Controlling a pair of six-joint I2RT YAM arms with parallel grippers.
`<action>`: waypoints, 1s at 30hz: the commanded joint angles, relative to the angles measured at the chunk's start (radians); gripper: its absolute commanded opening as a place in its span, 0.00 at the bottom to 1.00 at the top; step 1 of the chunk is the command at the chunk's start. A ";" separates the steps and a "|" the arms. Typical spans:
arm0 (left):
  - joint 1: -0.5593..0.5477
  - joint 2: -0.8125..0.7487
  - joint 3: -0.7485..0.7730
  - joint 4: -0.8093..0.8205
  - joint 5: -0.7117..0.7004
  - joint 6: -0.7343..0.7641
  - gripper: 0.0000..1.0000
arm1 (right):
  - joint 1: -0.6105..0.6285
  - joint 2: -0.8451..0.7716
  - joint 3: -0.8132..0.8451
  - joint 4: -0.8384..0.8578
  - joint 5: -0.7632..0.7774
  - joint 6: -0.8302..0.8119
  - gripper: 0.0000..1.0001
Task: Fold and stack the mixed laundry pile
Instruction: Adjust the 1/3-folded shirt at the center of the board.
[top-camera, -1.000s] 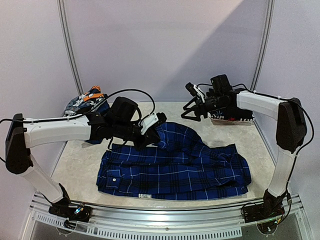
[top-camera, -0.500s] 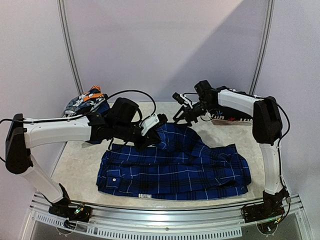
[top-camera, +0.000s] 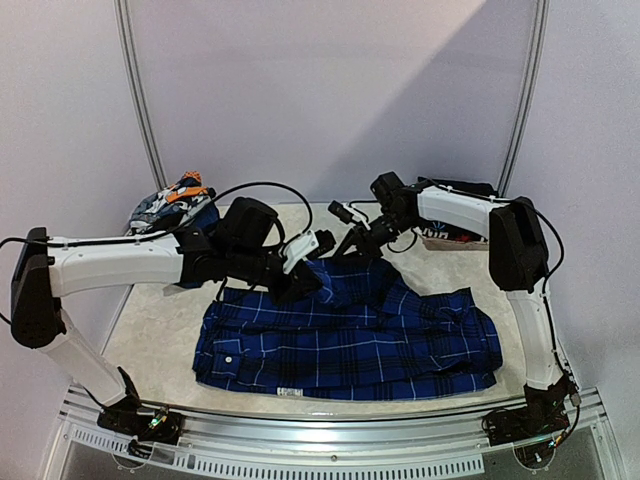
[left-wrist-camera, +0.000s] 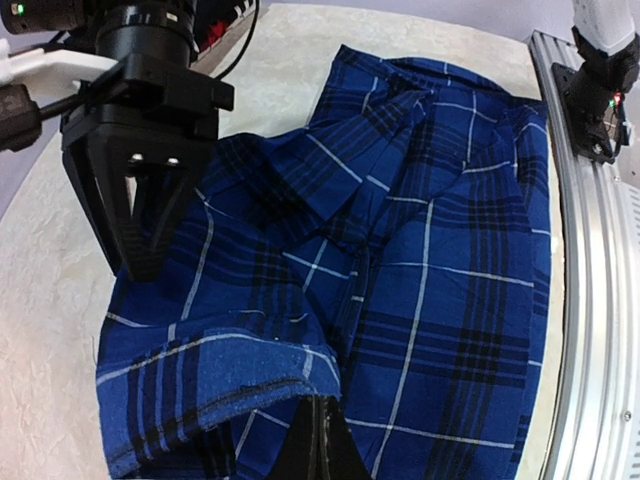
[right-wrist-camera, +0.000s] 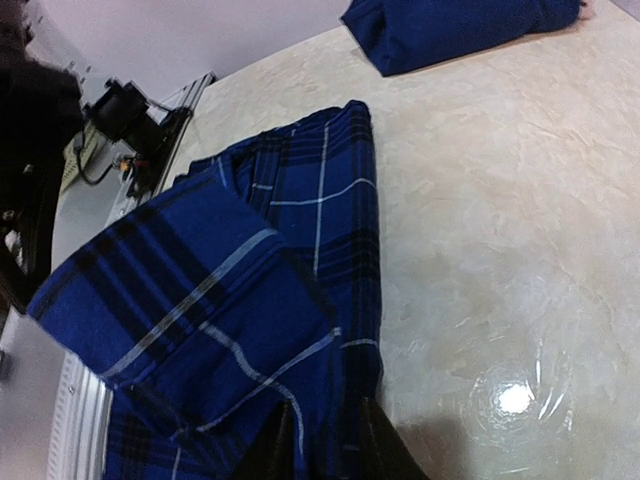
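Observation:
A blue plaid shirt (top-camera: 350, 330) lies spread across the middle of the table. My left gripper (top-camera: 322, 268) is shut on a raised fold near the middle of the shirt's far edge; in the left wrist view the hem lies at its closed tips (left-wrist-camera: 322, 440). My right gripper (top-camera: 352, 247) reaches in from the back right and is closing on the shirt's far edge, with cloth (right-wrist-camera: 220, 300) not yet pinched between its fingers (right-wrist-camera: 325, 440). The left wrist view shows its black fingers still a little apart at the fabric (left-wrist-camera: 145, 262). The rest of the mixed laundry pile (top-camera: 170, 205), with grey-white-orange patterned pieces, sits at the back left.
A dark blue garment (right-wrist-camera: 450, 30) lies on the pale tabletop (right-wrist-camera: 520, 250) beyond the shirt. A low dark and red patterned object (top-camera: 455, 238) sits at the back right. A metal rail (top-camera: 330, 415) runs along the near edge.
The right arm swung left from the back right down to the shirt's far edge, and its jaws are closing on the cloth. The left arm kept its hold and barely moved.

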 joint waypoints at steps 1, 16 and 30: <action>-0.017 -0.022 -0.037 0.029 0.000 0.010 0.00 | -0.001 -0.012 0.012 -0.042 -0.011 -0.009 0.10; -0.015 -0.261 -0.248 0.105 -0.202 -0.214 0.57 | 0.116 -0.450 -0.520 0.601 0.394 0.527 0.00; 0.107 -0.447 -0.496 0.362 -0.081 -0.395 0.99 | 0.170 -0.575 -0.559 0.545 0.102 0.581 0.00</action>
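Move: The left gripper, already shut on the raised blue plaid shirt flap, has the shirt's far left corner about 21 cm to its left, 3 cm farther out and some 15 cm lower; the body of the shirt centres roughly 7 cm back, 7 cm right and 15 cm below. The right fingers already straddle the raised flap's far edge, right at the hand; from this hand the folded stack lies about 31 cm right, 13 cm farther out and 8 cm lower. The right gripper finishes shutting on the raised far edge of the shirt flap and, keeping that pinch, carries it first back towards the robot almost level, then up as well, ending about 8 cm back and 10 cm higher. Meanwhile the left hand dips slightly, opens wide to let go of the flap, and slides away about 10 cm to the left towards the shirt's left end, rising a little and turning some 25 degrees counter-clockwise. ##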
